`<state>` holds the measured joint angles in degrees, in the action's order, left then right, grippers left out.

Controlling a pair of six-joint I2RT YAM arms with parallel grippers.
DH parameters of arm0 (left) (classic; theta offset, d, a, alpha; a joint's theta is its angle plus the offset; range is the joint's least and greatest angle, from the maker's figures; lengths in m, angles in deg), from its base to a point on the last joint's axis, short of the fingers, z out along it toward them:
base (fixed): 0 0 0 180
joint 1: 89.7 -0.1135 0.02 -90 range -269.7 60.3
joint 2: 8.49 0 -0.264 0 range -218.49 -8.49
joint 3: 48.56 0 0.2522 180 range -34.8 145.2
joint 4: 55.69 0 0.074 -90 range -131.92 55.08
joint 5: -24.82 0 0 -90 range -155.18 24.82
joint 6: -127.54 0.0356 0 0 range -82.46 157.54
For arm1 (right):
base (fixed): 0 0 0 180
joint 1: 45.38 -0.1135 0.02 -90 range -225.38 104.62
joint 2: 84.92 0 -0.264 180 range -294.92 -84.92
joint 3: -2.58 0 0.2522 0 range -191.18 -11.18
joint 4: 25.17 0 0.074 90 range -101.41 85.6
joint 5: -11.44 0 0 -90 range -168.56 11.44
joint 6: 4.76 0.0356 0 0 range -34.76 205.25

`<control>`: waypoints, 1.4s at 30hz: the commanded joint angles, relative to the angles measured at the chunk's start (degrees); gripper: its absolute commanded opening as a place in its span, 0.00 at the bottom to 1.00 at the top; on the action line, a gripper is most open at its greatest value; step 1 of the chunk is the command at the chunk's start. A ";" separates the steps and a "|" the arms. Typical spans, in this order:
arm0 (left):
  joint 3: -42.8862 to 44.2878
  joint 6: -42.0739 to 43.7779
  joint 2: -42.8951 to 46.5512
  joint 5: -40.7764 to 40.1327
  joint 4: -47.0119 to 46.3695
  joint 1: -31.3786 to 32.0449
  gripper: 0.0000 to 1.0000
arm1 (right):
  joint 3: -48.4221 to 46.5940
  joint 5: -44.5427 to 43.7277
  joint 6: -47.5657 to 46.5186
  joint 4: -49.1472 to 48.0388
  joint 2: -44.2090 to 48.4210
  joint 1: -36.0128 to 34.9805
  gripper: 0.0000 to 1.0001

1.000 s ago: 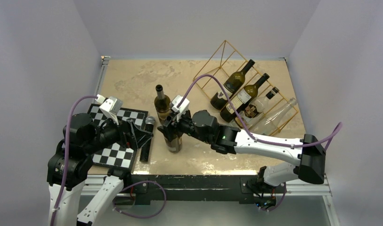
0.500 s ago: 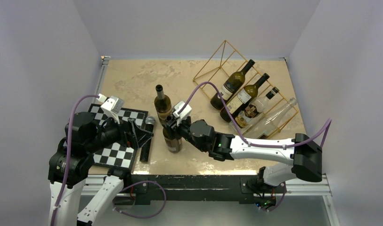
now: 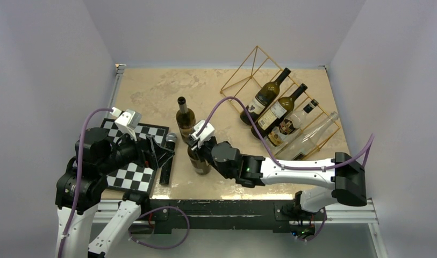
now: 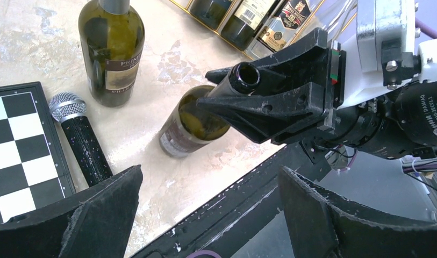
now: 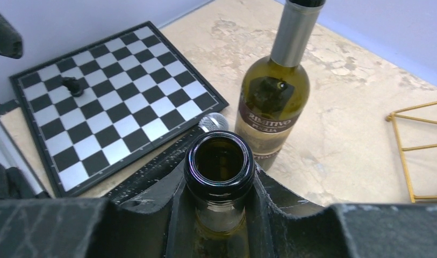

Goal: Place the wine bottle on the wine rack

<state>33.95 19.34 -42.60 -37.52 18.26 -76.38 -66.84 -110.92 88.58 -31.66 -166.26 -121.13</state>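
My right gripper [image 3: 197, 145] is shut on the neck of a dark green wine bottle [image 3: 200, 163] near the table's front middle. In the right wrist view the jaws [image 5: 220, 180] close on the neck just below the open mouth [image 5: 219, 160]. In the left wrist view this bottle [image 4: 190, 122] leans, with its base at the table. The gold wire wine rack [image 3: 238, 68] stands at the back right, apart from the held bottle. My left gripper [image 3: 158, 153] is open and empty over the table's near edge [image 4: 209, 172].
A second wine bottle [image 3: 185, 119] stands upright just behind the held one. The rack holds several bottles [image 3: 264, 95]. A chessboard [image 3: 131, 171] lies front left, carrying a black pawn [image 5: 72, 85]. A microphone [image 3: 169, 156] lies along the board's right side.
My right arm's wrist and forearm have shifted left and toward the near edge, still gripping the bottle neck. The bottle stays at about the same spot. The left arm has not moved.
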 commanded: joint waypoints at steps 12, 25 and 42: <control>0.35 0.46 0.91 0.19 -1.03 0.39 0.99 | -15.62 -5.00 -12.12 3.78 10.70 10.65 0.00; 0.09 -0.81 -1.77 2.61 -2.74 0.39 0.99 | -29.40 3.73 -8.78 7.22 3.62 28.24 0.00; -0.55 -0.45 -4.41 4.33 -4.35 0.39 0.99 | -42.91 8.55 8.55 19.81 -11.14 40.24 0.00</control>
<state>33.69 19.08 -45.86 -34.72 16.55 -76.38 -103.15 -103.03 91.38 -10.24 -177.47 -82.42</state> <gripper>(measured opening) 0.992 0.349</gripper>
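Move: The right fingers already grip the neck of a wine bottle standing on the table. Its goal, the empty end slot of the wine rack, has its middle about 35 cm ahead, 23 cm right and 15 cm lower. Beside the slot, the nearest racked bottle lies some 28 cm ahead and 32 cm right of the hand; the other standing bottle is 12 cm ahead and 5 cm left. From the left hand the slot is roughly 46 cm ahead, 34 cm right and 21 cm lower. Forward and to the right, in an arc, the right arm carries the bottle by its neck towards the empty end of the wine rack: first up about 18 cm while swinging right and forward, then on mostly forward, sinking some 5 cm. The wrist turns about 30 degrees clockwise; the fingers tip up slightly midway and level again, keeping their grip. ##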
